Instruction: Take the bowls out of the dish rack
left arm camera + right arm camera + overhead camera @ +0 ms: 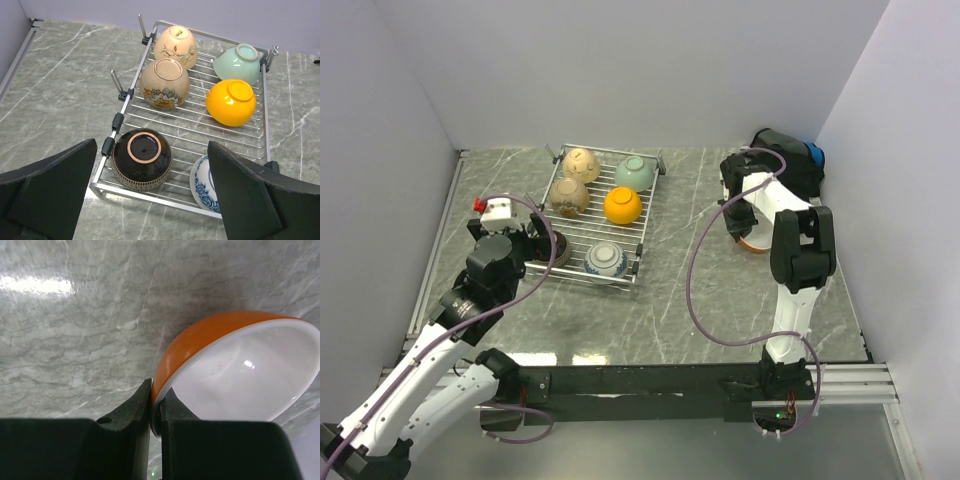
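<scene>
The dish rack (588,281) (150,198) holds several upturned bowls: tan (582,162) (175,45), speckled brown (569,196) (164,82), pale green (634,172) (239,62), yellow-orange (622,205) (231,102), dark brown (141,159) and white with blue pattern (606,260) (202,182). My left gripper (535,245) (151,150) hangs open above the rack's near left corner, its fingers well above the dark brown bowl and apart from it. At the right, off the rack, my right gripper (745,225) (156,390) is shut on the rim of an orange bowl (752,241) (200,340) with a white inside, low over the table.
A black bag (788,155) with a blue patch lies in the far right corner, just behind the right arm. White walls close the table at the left, back and right. Purple cables loop from both arms.
</scene>
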Controlling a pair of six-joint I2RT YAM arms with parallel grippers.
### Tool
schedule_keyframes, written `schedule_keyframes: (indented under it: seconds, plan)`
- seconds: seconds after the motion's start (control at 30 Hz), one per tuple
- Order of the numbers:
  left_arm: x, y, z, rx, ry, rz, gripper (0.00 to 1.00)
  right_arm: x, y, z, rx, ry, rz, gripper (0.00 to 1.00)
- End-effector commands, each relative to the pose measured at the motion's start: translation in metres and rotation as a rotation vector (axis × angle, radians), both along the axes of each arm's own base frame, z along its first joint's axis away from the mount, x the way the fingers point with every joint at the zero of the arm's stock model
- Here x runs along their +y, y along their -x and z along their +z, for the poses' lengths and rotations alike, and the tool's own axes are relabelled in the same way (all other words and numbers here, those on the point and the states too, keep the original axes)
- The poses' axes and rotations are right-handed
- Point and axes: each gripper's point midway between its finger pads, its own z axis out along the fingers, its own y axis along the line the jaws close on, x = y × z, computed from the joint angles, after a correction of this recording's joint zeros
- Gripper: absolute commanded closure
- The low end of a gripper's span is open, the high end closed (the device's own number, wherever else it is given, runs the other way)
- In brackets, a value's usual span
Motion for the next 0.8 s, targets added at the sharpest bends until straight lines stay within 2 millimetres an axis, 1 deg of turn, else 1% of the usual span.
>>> schedule_keyframes:
  seconds: [0.0, 0.03, 0.07, 0.1, 0.17, 0.23, 0.27, 0.3, 0.43, 0.47, 0.53, 0.57, 0.6, 0.63, 0.67, 0.7, 0.73, 0.77]
  plan:
    - [-0.003, -0.003, 0.007, -0.027, 0.03, -0.014, 0.01, -0.006, -0.015, 0.021, -0.045, 0.035, -0.002, 0.95]
    - [-0.004, -0.003, 0.007, -0.026, 0.032, -0.021, 0.01, -0.006, -0.016, 0.021, -0.046, 0.036, -0.005, 0.88]
    - [-0.004, -0.004, 0.006, -0.024, 0.034, -0.021, 0.01, -0.005, -0.016, 0.022, -0.047, 0.031, -0.006, 0.82]
    - [-0.003, -0.004, 0.006, -0.021, 0.033, -0.021, 0.01, -0.003, -0.017, 0.022, -0.053, 0.024, -0.006, 0.8]
    - [-0.004, -0.005, 0.006, -0.023, 0.037, -0.027, 0.01, -0.001, -0.016, 0.028, -0.069, 0.014, -0.007, 0.69]
    - [-0.004, -0.005, 0.005, -0.02, 0.037, -0.028, 0.01, 0.004, -0.016, 0.03, -0.082, -0.001, 0.002, 0.54]
    - [-0.004, -0.006, 0.005, -0.017, 0.036, -0.027, 0.01, 0.005, -0.016, 0.032, -0.092, -0.009, 0.003, 0.5]
    - [-0.004, -0.006, 0.004, -0.014, 0.034, -0.027, 0.01, 0.006, -0.016, 0.032, -0.092, -0.01, 0.006, 0.43]
    - [-0.004, -0.007, 0.004, -0.013, 0.032, -0.027, 0.01, 0.008, -0.012, 0.034, -0.087, -0.007, 0.006, 0.3]
    - [-0.004, -0.007, 0.003, -0.011, 0.032, -0.028, 0.01, 0.013, -0.012, 0.043, -0.112, -0.016, 0.013, 0.28]
    - [-0.006, -0.008, 0.001, -0.013, 0.032, -0.038, 0.01, 0.021, -0.01, 0.052, -0.151, -0.052, 0.024, 0.2]
    - [-0.007, -0.009, -0.001, -0.007, 0.026, -0.04, 0.0, 0.027, -0.01, 0.07, -0.203, -0.072, 0.035, 0.16]
    - [-0.008, -0.009, -0.002, -0.006, 0.026, -0.044, 0.01, 0.033, -0.009, 0.075, -0.222, -0.103, 0.047, 0.1]
    - [-0.009, -0.01, -0.004, 0.004, 0.021, -0.046, 0.01, 0.039, -0.007, 0.083, -0.249, -0.118, 0.062, 0.07]
    - [-0.01, -0.012, -0.007, 0.015, 0.016, -0.047, 0.01, 0.043, -0.004, 0.102, -0.309, -0.145, 0.05, 0.05]
    - [-0.011, -0.012, -0.006, 0.017, 0.015, -0.049, 0.01, 0.049, -0.002, 0.107, -0.34, -0.161, 0.063, 0.01]
    - [-0.011, -0.013, -0.008, 0.024, 0.012, -0.047, 0.01, 0.053, 0.0, 0.115, -0.372, -0.18, 0.068, 0.0]
    - [-0.012, -0.014, -0.011, 0.033, 0.003, -0.051, 0.01, 0.055, 0.003, 0.137, -0.446, -0.207, 0.065, 0.0]
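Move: The right hand still pinches the orange bowl's near-left rim, low over the marble; the bowl's middle lies about 4 cm ahead, 4 cm to the right and 3 cm below. The black bag is some 22 cm ahead and 12 cm to the right; the yellow bowl is roughly 34 cm left and 9 cm ahead, 5 cm higher. From the left hand, the orange bowl lies about 60 cm right, 15 cm ahead and 25 cm down. The right fingers open wide, releasing the orange bowl's rim, then the hand rises about 6 cm, drifting left. ##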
